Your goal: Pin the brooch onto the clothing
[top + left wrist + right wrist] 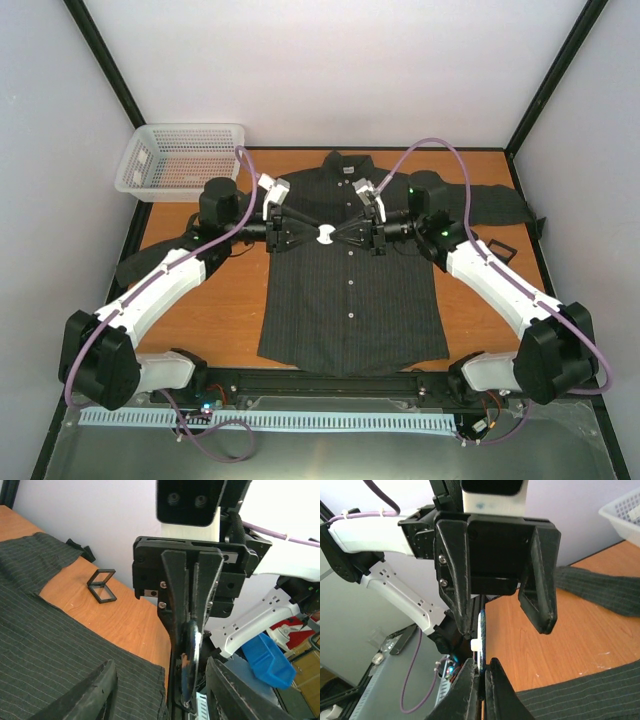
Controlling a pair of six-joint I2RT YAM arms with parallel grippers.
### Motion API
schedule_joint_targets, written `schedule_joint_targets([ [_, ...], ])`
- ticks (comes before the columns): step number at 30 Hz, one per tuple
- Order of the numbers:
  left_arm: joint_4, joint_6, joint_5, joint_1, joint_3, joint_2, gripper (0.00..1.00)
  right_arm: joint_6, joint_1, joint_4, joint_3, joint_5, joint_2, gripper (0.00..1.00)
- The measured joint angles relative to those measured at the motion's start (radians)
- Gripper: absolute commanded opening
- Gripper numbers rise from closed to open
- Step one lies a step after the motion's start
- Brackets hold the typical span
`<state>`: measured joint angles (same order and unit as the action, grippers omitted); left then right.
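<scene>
The clothing point(350, 300), a dark pinstriped shirt with white buttons, lies flat on the table, collar away from me. Both grippers meet tip to tip above its chest. My right gripper point(345, 235) point(483, 690) is shut on the brooch point(324, 236) point(481, 630), a thin white-backed disc seen edge-on. My left gripper point(300, 235) point(162, 695) is open, its fingers point(97, 690) standing either side of the brooch point(190, 652) without clamping it. The shirt point(50, 645) point(590, 695) lies below both.
A white mesh basket point(180, 160) sits at the back left corner. A small black open box point(497, 248) point(101, 586) stands on the wood right of the shirt, near its dark sleeve point(490, 205). A black rail point(330, 380) runs along the near edge.
</scene>
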<state>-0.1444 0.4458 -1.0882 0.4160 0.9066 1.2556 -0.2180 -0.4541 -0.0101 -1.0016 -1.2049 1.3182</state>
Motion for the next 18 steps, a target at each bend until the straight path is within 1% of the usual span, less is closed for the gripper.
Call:
schedule_joint_targets([
  [4,0.023,-0.024,-0.019,0.0,0.001,0.0,0.31,0.021,0.0,0.037,0.0,-0.013,0.011,0.02],
  [5,0.029,-0.032,-0.023,0.0,0.002,0.0,0.26,0.024,0.0,0.04,0.0,-0.016,0.011,0.03],
  [7,0.041,-0.045,-0.028,0.001,0.003,0.0,0.23,0.029,0.0,0.042,0.0,-0.017,0.011,0.03],
  [9,0.049,-0.054,-0.035,0.001,0.006,0.0,0.16,0.031,0.0,0.047,0.0,-0.016,0.011,0.03],
  [12,0.06,-0.065,-0.042,0.003,0.014,0.0,0.13,0.032,0.0,0.049,0.0,-0.016,0.011,0.02],
  [18,0.067,-0.071,-0.048,0.01,0.019,0.005,0.12,0.036,0.0,0.053,0.0,-0.015,0.011,0.03],
])
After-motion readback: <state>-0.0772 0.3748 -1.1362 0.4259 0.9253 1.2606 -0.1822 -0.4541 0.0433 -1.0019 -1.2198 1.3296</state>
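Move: The brooch is held on edge between the two hands. It lies at the left hand's fingertips, about 2 cm to this hand's right and 1 cm back, level with it. The shirt's middle is about 7 cm right, 6 cm back and 28 cm below, and its collar about 13 cm ahead, 6 cm right and equally low. From the right hand, which pinches it, the brooch is some 2 cm left and level. The left hand eases back about 1 cm, nearly closing around the brooch, which the right keeps pinched. ##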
